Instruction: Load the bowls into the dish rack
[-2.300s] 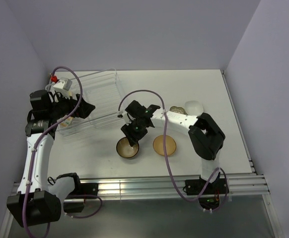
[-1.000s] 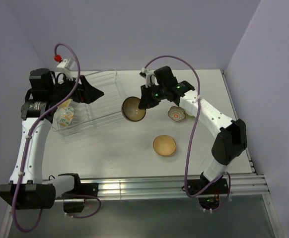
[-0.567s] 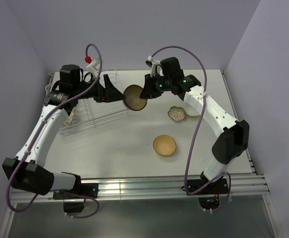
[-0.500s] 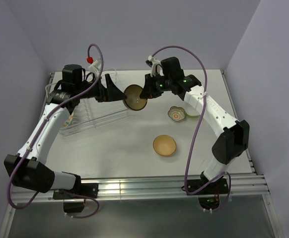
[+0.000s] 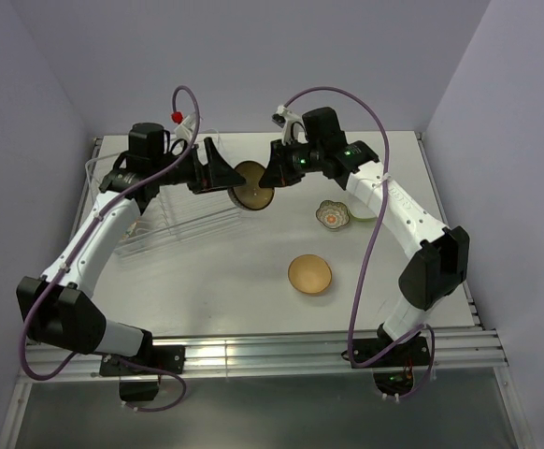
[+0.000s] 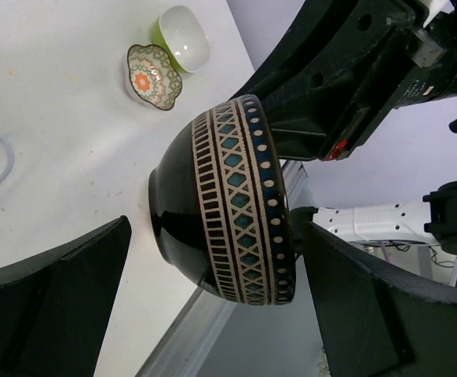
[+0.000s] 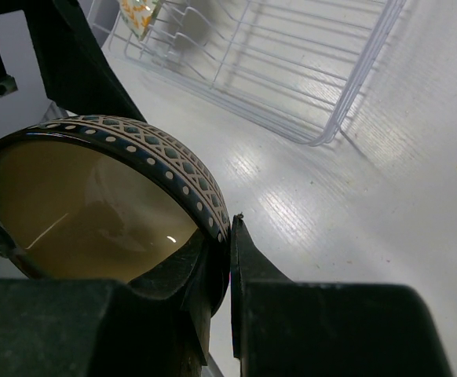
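Observation:
The dark brown bowl (image 5: 251,184), with a tan patterned band round its rim (image 6: 244,196), hangs on edge above the table, just right of the dish rack (image 5: 174,192). My right gripper (image 5: 274,173) is shut on its rim (image 7: 213,212), one finger inside and one outside. My left gripper (image 5: 220,174) stands open with its fingers (image 6: 52,302) on either side of the bowl, with gaps showing on both sides. A white bowl with orange flowers (image 7: 138,14) stands in the rack (image 7: 291,71).
On the table lie a tan-orange bowl (image 5: 309,274), a small scalloped patterned bowl (image 5: 332,214) (image 6: 153,75) and a lime-green bowl (image 6: 183,35) beside it, partly under the right arm in the top view. Purple walls close in the table.
The right gripper lifted the dark bowl off the table and carried it back towards the rack. The left arm swung right from over the rack, so its open jaws now straddle the bowl.

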Controlling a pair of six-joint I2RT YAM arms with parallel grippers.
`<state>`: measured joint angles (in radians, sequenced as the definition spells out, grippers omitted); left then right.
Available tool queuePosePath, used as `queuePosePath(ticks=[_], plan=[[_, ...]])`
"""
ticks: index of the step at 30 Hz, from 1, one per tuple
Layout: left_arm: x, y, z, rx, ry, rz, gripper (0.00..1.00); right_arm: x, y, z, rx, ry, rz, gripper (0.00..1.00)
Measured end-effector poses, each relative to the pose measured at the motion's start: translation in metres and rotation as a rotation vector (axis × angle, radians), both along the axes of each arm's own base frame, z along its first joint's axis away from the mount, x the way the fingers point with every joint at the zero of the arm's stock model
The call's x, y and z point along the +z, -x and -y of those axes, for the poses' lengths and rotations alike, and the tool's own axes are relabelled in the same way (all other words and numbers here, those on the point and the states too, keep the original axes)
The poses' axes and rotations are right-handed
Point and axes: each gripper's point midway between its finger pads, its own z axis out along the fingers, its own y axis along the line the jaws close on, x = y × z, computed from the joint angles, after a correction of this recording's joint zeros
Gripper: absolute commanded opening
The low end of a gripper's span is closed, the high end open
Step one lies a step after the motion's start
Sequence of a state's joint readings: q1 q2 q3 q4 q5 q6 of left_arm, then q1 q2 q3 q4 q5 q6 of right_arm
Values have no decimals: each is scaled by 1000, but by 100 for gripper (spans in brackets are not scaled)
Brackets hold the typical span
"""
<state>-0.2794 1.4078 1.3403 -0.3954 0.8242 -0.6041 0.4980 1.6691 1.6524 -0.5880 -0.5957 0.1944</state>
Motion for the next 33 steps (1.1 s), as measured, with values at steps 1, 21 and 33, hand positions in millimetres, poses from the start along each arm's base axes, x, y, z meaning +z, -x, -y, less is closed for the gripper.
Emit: queuePosePath(ticks=[1, 21, 33], plan=[[-1, 0, 0, 1, 3, -10, 96, 0, 0, 0, 0, -3, -1, 0], [-8, 13, 9, -64, 86, -126, 67, 2, -1, -2, -2, -20, -9, 0], [-11, 14, 10, -64, 98, -139, 0, -2, 0, -2, 2, -17, -20, 11]])
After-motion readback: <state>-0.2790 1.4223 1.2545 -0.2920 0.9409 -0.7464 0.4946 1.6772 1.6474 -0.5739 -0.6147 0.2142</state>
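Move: The brown bowl hangs rim-pinched in the right hand, its middle about 3 cm right of and 1 cm back from the left hand point, 1 cm lower. From the right hand it lies 5 cm left, 2 cm back. The dish rack's middle is roughly 22 cm left of the left hand, 18 cm ahead and well below. From the right hand, the tan bowl lies some 11 cm right and 8 cm back, the flowered bowl 18 cm right and 9 cm ahead, both far below. The left fingers close about a quarter of their range around the brown bowl and come to grip it, one at the foot side and the other at the rim. To settle there, the left hand eases some 2 cm back, down and slightly right, its wrist rolling about 10 degrees. The right hand stays put and keeps its shut pinch on the rim. ##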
